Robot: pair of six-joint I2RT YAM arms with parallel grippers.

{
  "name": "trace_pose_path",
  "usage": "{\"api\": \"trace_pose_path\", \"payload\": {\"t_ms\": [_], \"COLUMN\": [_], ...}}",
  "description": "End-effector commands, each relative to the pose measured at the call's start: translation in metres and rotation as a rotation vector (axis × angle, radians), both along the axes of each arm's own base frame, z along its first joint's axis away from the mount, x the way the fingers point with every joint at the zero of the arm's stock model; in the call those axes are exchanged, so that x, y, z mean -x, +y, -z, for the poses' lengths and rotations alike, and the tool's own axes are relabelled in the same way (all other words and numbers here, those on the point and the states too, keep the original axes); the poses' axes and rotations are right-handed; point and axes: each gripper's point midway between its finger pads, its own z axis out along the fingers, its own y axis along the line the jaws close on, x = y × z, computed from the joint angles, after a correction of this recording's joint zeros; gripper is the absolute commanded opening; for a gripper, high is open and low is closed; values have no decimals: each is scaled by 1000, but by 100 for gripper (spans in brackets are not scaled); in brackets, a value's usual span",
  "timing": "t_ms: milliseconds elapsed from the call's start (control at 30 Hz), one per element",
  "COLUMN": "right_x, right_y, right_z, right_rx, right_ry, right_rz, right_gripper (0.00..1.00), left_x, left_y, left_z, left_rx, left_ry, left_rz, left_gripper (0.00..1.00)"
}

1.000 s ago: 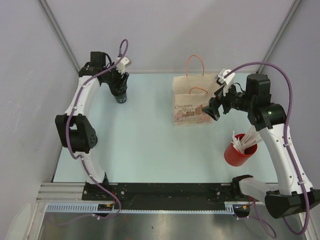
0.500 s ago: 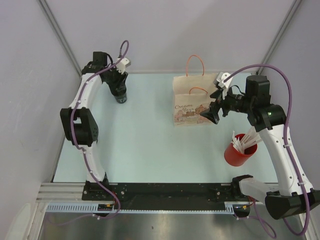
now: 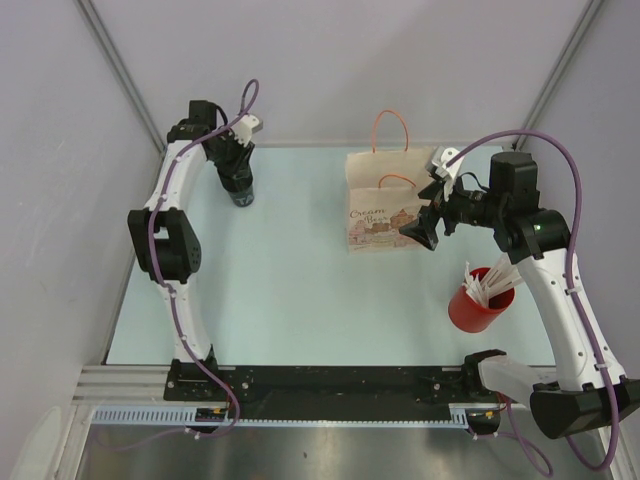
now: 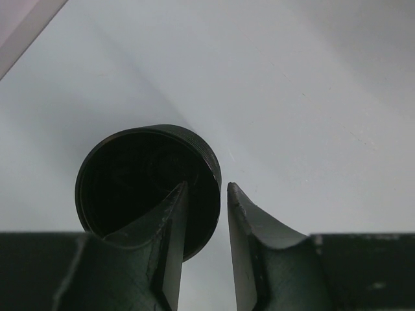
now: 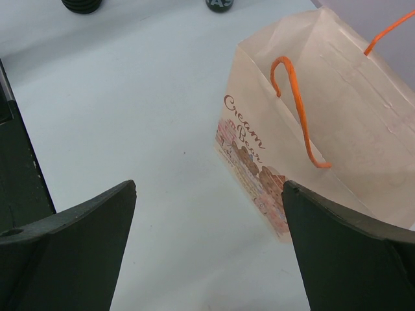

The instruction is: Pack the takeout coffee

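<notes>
The takeout coffee cup (image 3: pixel 241 193), dark and open-topped, stands at the far left of the table. My left gripper (image 3: pixel 238 178) hangs tilted over it. Its jaws are narrow but still apart, astride the cup's right rim (image 4: pixel 207 184): one finger lies over the mouth, the other just outside it, with table showing in the gap. The paper bag (image 3: pixel 384 205) with orange handles stands upright and open-topped at the back middle (image 5: pixel 337 116). My right gripper (image 3: pixel 422 232) hovers wide open by the bag's front right corner, holding nothing (image 5: pixel 209 184).
A red cup (image 3: pixel 477 306) full of white stirrers stands at the right, below my right arm. The table's back edge and the grey walls run close behind the coffee cup and the bag.
My left gripper's jaws have narrowed around the cup's rim, and the left arm's elbow has swung inward. The right gripper has drifted slightly left beside the bag.
</notes>
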Motion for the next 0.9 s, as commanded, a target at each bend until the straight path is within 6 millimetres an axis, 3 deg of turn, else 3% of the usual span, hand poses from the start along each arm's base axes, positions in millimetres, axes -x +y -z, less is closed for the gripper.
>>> {"api": "trace_pose_path", "payload": {"t_ms": [0, 267, 467, 867], "right_x": [3, 3, 3, 3], "right_y": [1, 1, 1, 1], "right_z": [-5, -5, -4, -4], "right_rx": [-5, -7, -8, -8], "right_ry": [-26, -24, -20, -20], "right_rz": [-18, -15, -16, -13], "right_gripper": [100, 100, 100, 100], "left_x": [-1, 0, -1, 0], "left_y": [-2, -2, -1, 0], "left_z": [-14, -8, -7, -9], "left_rx": [19, 25, 18, 18], "left_ry": [-22, -2, -1, -3], "left_rz": [21, 20, 15, 13], "left_gripper": [34, 25, 26, 6]}}
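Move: The black coffee cup's middle is about 3 cm ahead of the left gripper, 3 cm to its left and 5 cm below; its fingers already straddle the near right side of the rim. The small black stack stands some 22 cm back, 18 cm to the left and 8 cm lower, and the paper bag about 34 cm to the right, 7 cm nearer. From the right gripper the cup lies roughly 28 cm ahead, 45 cm left and 22 cm below. Close the left gripper on the coffee cup's rim, from under half open to nearly shut, one finger inside the cup and the other outside, so the tips pinch the wall. While closing, ease the hand back just under 1 cm and down about half a centimetre, then hold it there for the final squeeze. ##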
